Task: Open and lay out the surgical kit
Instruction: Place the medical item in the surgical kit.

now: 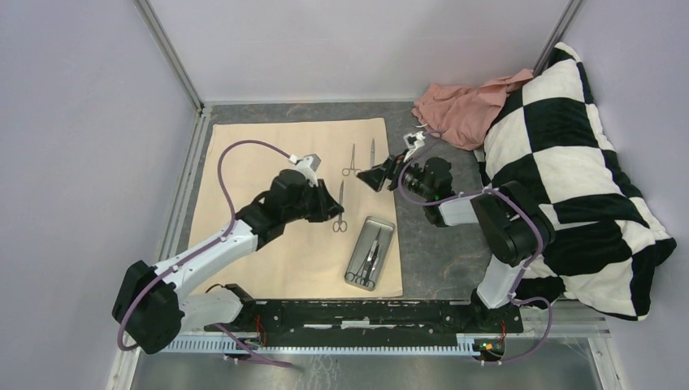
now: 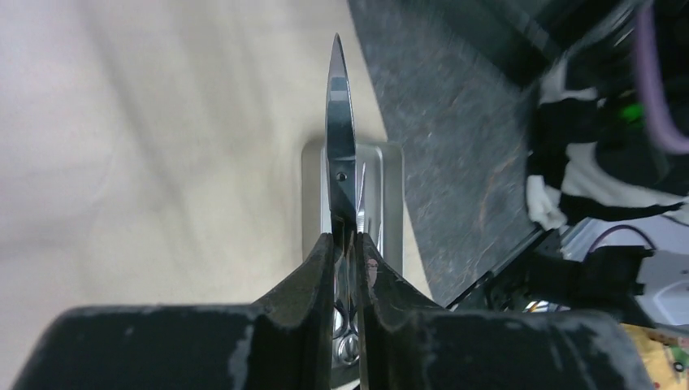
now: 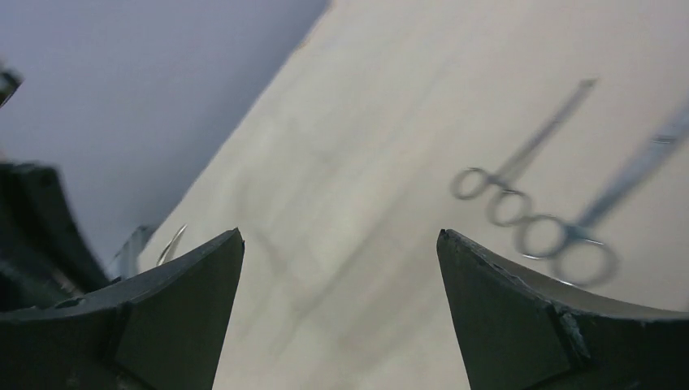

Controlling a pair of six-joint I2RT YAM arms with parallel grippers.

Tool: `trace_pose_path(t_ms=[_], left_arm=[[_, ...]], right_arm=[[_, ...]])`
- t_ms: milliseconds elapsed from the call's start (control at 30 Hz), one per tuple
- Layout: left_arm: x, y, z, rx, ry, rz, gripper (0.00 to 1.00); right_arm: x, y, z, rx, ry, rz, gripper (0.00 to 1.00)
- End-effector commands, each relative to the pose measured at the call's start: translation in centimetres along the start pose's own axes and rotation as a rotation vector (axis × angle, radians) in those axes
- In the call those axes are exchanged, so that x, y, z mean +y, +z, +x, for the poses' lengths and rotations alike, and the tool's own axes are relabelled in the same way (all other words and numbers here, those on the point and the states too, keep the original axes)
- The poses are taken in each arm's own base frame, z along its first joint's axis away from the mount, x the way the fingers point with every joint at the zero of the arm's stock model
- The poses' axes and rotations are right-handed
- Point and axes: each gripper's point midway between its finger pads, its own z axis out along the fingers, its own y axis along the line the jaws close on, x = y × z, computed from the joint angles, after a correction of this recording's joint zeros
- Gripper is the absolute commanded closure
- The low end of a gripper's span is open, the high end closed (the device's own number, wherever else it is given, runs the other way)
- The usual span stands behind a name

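The kit's beige cloth wrap (image 1: 268,203) lies spread flat on the table. Its steel tray (image 1: 371,252) sits at the cloth's near right corner with a few instruments in it. Two scissor-handled instruments (image 1: 351,160) (image 1: 373,150) lie side by side on the far right of the cloth. My left gripper (image 1: 331,205) is shut on a pair of scissors (image 2: 340,122), whose blades point away over the cloth. My right gripper (image 1: 378,175) hovers open and empty by the two laid-out instruments (image 3: 520,162), which look blurred.
A crumpled pink cloth (image 1: 459,101) lies at the back right. A large black-and-white checkered pillow (image 1: 569,162) fills the right side. Dark bare tabletop (image 1: 431,252) runs between the cloth and the pillow. Walls close in the left and back.
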Motion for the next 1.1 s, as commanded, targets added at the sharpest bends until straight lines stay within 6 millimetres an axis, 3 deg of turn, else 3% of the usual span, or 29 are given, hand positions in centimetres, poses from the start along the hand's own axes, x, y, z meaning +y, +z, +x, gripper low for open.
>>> trace_pose_path(t_ms=[0,133,300,400,533,733,833,1067], left_arm=[[-1.4,-1.0,-3.7,-0.102,0.057,0.176,0.98],[-0.4,-1.1,-5.5,-0.130,0.025,0.254,0.98],[0.2,-0.6,-6.7,-0.138,0.006,0.305,0.98],[0.2,-0.6,-6.9,-0.135,0.005,0.325,0.98],[0.6,0.0,-6.0,-0.096,-0.021,0.321,0.98],[1.0,0.5,-5.4,-0.079,-0.036,0.323,0.98],[1.0,0.5,-5.8,-0.086,-0.026,0.318,0.98],[0.9,0.7,-6.6,-0.102,-0.013,0.316,0.98]], right_arm=[[8.0,1.2,-1.3,-0.060,0.029,-0.319,0.04],[10.6,1.3,-1.3,-0.060,0.118,-0.444,0.04],[11.8,2.9,0.1,-0.006,0.200,-0.508,0.06],[12.2,4.2,1.5,0.048,0.224,-0.523,0.07],[12.9,4.5,1.8,0.059,0.252,-0.556,0.11],[13.4,4.5,1.8,0.064,0.268,-0.591,0.29],[13.7,4.4,1.7,0.059,0.281,-0.613,0.47],[14.1,4.3,1.4,0.048,0.299,-0.647,0.73]])
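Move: The scissors are already pinched in the left hand, about level with the right hand; their middle lies some 10 cm to the right hand's left and 10 cm back. From the left hand, the open right gripper is roughly 12 cm ahead and 10 cm right; the tray is about 12 cm back, 8 cm right and 13 cm below. From the right hand, the laid-out clamp is 3 cm ahead, 6 cm left and 13 cm down. The right fingers close around the blade of the scissors from wide open to nearly shut, after that hand sweeps about 11 cm left, some 5 cm back and a little up, turning counter-clockwise and rolling its left side up. The left hand keeps its pinch, carries the scissors some 5 cm forward to meet it, rolls about 15 degrees, then nearly holds still. ##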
